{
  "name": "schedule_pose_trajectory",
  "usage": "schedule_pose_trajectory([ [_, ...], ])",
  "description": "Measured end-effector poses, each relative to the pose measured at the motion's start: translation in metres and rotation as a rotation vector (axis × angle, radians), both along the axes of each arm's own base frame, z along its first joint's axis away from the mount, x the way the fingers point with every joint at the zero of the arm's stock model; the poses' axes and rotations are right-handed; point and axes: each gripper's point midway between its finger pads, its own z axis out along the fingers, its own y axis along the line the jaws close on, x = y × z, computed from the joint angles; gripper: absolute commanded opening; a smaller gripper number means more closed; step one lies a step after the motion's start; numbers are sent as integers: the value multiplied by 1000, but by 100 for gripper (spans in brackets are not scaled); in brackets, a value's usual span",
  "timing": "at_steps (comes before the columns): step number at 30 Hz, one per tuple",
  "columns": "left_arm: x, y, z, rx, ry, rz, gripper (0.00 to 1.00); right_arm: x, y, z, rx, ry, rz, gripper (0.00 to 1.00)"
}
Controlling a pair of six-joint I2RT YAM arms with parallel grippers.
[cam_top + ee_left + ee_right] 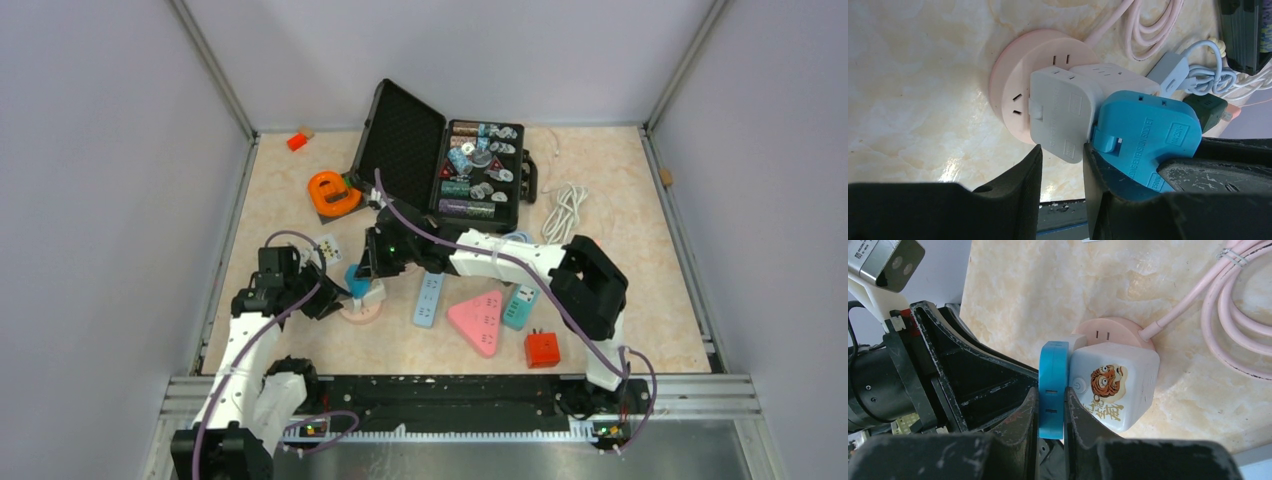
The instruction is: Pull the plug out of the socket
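Note:
A round pink socket (1013,75) lies on the marble table with a white cube adapter (1113,385), printed with a tiger, standing on it. A flat blue plug (1053,375) sits against the cube's side. My right gripper (1050,390) is shut on the blue plug's two flat faces. A flat white adapter (1058,110) sits next to the blue plug (1143,135). My left gripper (1062,150) has its tips on both edges of that adapter's lower corner, one finger wedged against the blue plug. From above, both grippers (340,297) (368,272) meet over the pink socket (360,313).
The socket's pink cable (1228,315) coils just behind it. An open black case (440,160) and an orange object (333,193) stand behind. A light blue strip (428,299), a pink triangular strip (478,320), a teal strip (520,306) and a red adapter (541,348) lie right.

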Motion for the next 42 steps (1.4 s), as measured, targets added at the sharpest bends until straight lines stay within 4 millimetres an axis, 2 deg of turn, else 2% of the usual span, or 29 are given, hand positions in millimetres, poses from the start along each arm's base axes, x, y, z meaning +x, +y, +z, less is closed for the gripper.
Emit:
schedule_pose_trajectory([
  [4,2,0,0,2,-3,6,35,2,-4,10,8,-22,-18,0],
  [5,1,0,0,2,-2,7,35,3,-4,19,30,-35,-20,0],
  [11,2,0,0,0,0,16,35,8,-5,108,240,-177,-48,0],
  [14,2,0,2,1,-9,16,39,15,-14,131,270,-231,-100,0],
  [15,2,0,2,1,-11,15,42,17,-18,132,265,-242,-118,0],
  [17,2,1,3,8,-17,18,48,21,-29,128,238,-259,-162,0],
  [21,7,1,9,3,-49,17,60,29,-56,106,144,-278,-249,0],
  [28,35,-6,52,-30,-194,-16,79,40,-103,80,13,-296,-358,0],
  [32,44,-5,62,-17,-229,-23,87,51,-118,65,-31,-275,-389,0],
  [35,45,-1,60,8,-230,-25,93,58,-123,53,-45,-243,-386,0],
  [38,45,3,60,33,-232,-24,98,65,-119,35,-47,-199,-359,2],
  [42,46,7,62,66,-241,-22,99,63,-111,-8,-108,-114,-299,4],
])
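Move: The right hand already grips the blue plug; the white socket it sits on is about 5 cm below, 2 back and 1 left of the hand, with the white cube some 6 below, 2 back, 2 right. The pink cable coil lies roughly 5 ahead, 7 right, 10 below. The left fingers straddle the white socket, its middle about 2 cm ahead, 1 right and 1 below. Right hand pulls blue plug about 13 cm up off white socket, then right and down; left opens, rises. ##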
